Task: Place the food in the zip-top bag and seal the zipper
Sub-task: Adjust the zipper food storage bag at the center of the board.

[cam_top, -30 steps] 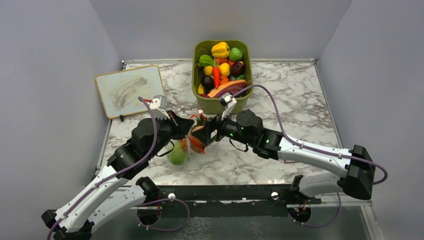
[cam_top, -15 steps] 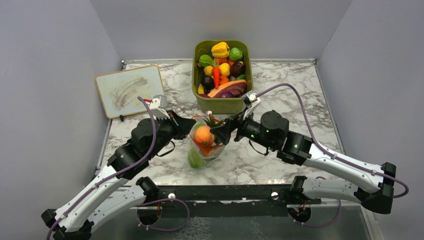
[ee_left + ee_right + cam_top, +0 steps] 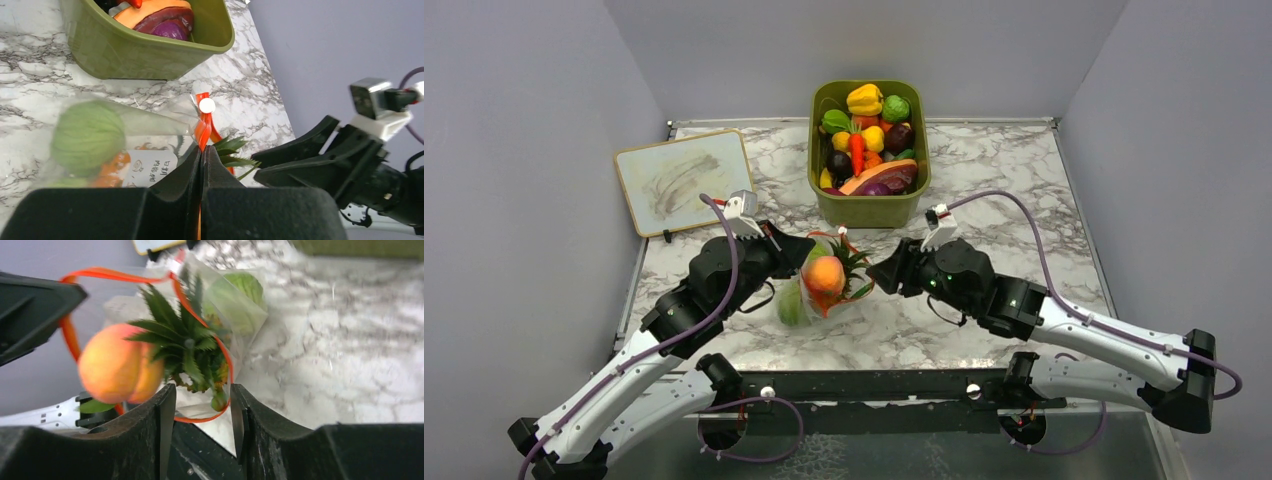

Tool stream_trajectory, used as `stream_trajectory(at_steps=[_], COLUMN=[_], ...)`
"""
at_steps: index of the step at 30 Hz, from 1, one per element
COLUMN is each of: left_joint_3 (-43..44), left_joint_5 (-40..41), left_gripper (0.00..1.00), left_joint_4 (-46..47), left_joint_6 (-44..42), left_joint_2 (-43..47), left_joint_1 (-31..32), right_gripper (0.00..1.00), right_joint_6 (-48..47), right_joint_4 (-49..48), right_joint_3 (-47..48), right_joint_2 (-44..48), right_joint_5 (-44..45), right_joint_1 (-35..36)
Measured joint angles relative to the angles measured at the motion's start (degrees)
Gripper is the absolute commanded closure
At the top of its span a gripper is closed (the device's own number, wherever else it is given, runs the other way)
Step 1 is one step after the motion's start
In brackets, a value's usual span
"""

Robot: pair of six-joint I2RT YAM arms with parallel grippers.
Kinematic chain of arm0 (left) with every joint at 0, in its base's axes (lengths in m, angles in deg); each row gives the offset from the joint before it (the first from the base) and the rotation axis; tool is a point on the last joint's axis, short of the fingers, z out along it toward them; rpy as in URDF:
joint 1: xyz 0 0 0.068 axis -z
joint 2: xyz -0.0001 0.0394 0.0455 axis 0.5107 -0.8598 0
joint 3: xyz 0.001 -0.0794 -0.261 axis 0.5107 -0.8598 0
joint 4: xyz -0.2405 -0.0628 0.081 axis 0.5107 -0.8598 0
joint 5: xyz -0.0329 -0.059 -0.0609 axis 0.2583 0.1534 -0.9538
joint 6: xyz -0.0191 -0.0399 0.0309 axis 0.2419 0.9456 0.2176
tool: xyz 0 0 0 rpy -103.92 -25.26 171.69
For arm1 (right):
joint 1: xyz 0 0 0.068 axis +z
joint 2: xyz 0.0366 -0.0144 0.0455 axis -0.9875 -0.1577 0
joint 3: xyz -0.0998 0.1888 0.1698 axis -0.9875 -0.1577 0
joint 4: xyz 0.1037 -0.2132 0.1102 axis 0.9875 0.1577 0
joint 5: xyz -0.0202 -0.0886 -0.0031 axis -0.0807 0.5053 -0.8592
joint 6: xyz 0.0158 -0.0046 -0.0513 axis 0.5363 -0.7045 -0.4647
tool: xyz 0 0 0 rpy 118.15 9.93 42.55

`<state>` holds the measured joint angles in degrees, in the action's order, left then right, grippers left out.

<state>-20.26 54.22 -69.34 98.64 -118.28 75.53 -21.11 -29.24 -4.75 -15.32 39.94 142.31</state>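
The clear zip-top bag hangs from my left gripper, which is shut on the orange-red zipper at the bag's mouth. Inside lie a light-green ball and the bumpy orange fruit, whose green leafy top sticks out of the mouth. The round orange-peach fruit sits at the open mouth. My right gripper stands just right of the bag with its jaws apart. The zipper's loop curves between their tips, gripped only by my left gripper.
An olive-green bin full of toy produce stands just behind the bag. A small whiteboard lies at the back left. Grey walls close in the marble table on three sides.
My right gripper drew back to the right from the orange-peach fruit at the bag's mouth and narrowed its jaws. The bag swung on the left gripper, which stayed shut.
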Motion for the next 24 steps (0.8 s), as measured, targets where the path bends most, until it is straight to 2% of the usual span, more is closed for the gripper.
stream_trajectory(at_steps=[3, 7, 8, 12, 14, 18, 24], left_joint_3=[0.00, -0.20, -0.39, -0.83, -1.09, -2.54, -2.82], left_joint_5=[0.02, -0.02, -0.04, -0.04, -0.04, -2.36, -14.58], left_gripper=[1.00, 1.00, 1.00, 1.00, 0.99, 0.81, 0.64], left_joint_4=[0.28, 0.59, 0.74, 1.20, 1.36, 3.72, 9.53], left_joint_6=[0.02, 0.24, 0.31, 0.66, 0.68, -1.07, -7.32], left_joint_2=[0.00, 0.00, 0.00, 0.02, 0.15, 0.55, -2.01], left_joint_1=[0.02, 0.04, 0.04, 0.04, 0.04, 0.04, -0.07], right_gripper=[0.56, 0.58, 0.62, 0.91, 0.97, 0.99, 0.99], right_joint_6=[7.96, 12.79, 13.51, 15.43, 15.52, 10.47, -5.25], right_joint_4=[1.53, 0.50, -0.02, -2.40, -3.76, -4.98, -5.11], right_joint_3=[-2.60, -4.15, -4.31, -5.09, -5.77, -5.18, 2.25], right_joint_2=[-0.22, -2.32, -3.08, -5.31, -5.51, -5.53, -9.16], right_joint_5=[0.70, 0.59, 0.57, 0.48, 0.48, -0.02, -4.50], right_joint_1=[0.00, 0.00, 0.00, 0.00, 0.00, 0.00, 0.00])
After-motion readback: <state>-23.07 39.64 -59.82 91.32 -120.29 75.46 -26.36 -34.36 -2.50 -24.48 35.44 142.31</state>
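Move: Some 5 cm below the right hand, about 1 cm to its left and level in reach, hangs the orange zipper rim on the bag's right side. From the right hand, the pineapple leaves are about 4 cm left and 3 cm ahead; the peach is 9 cm left and level in reach, both roughly 5 cm down. The left hand, shut on the opposite rim, has the peach about 6 cm back, 3 cm right and 5 cm below it. Dipping nearly 6 cm and tipping nose-down, the half-open right hand closes on the bag's right rim, then lifts it some 4 cm and carries it a little left towards the left hand, levelling again. Late on, the left hand loosens its pinch on the other rim, parting its fingers while it swings right about 4 cm and slightly back, over the peach, turning some 15 degrees clockwise. ##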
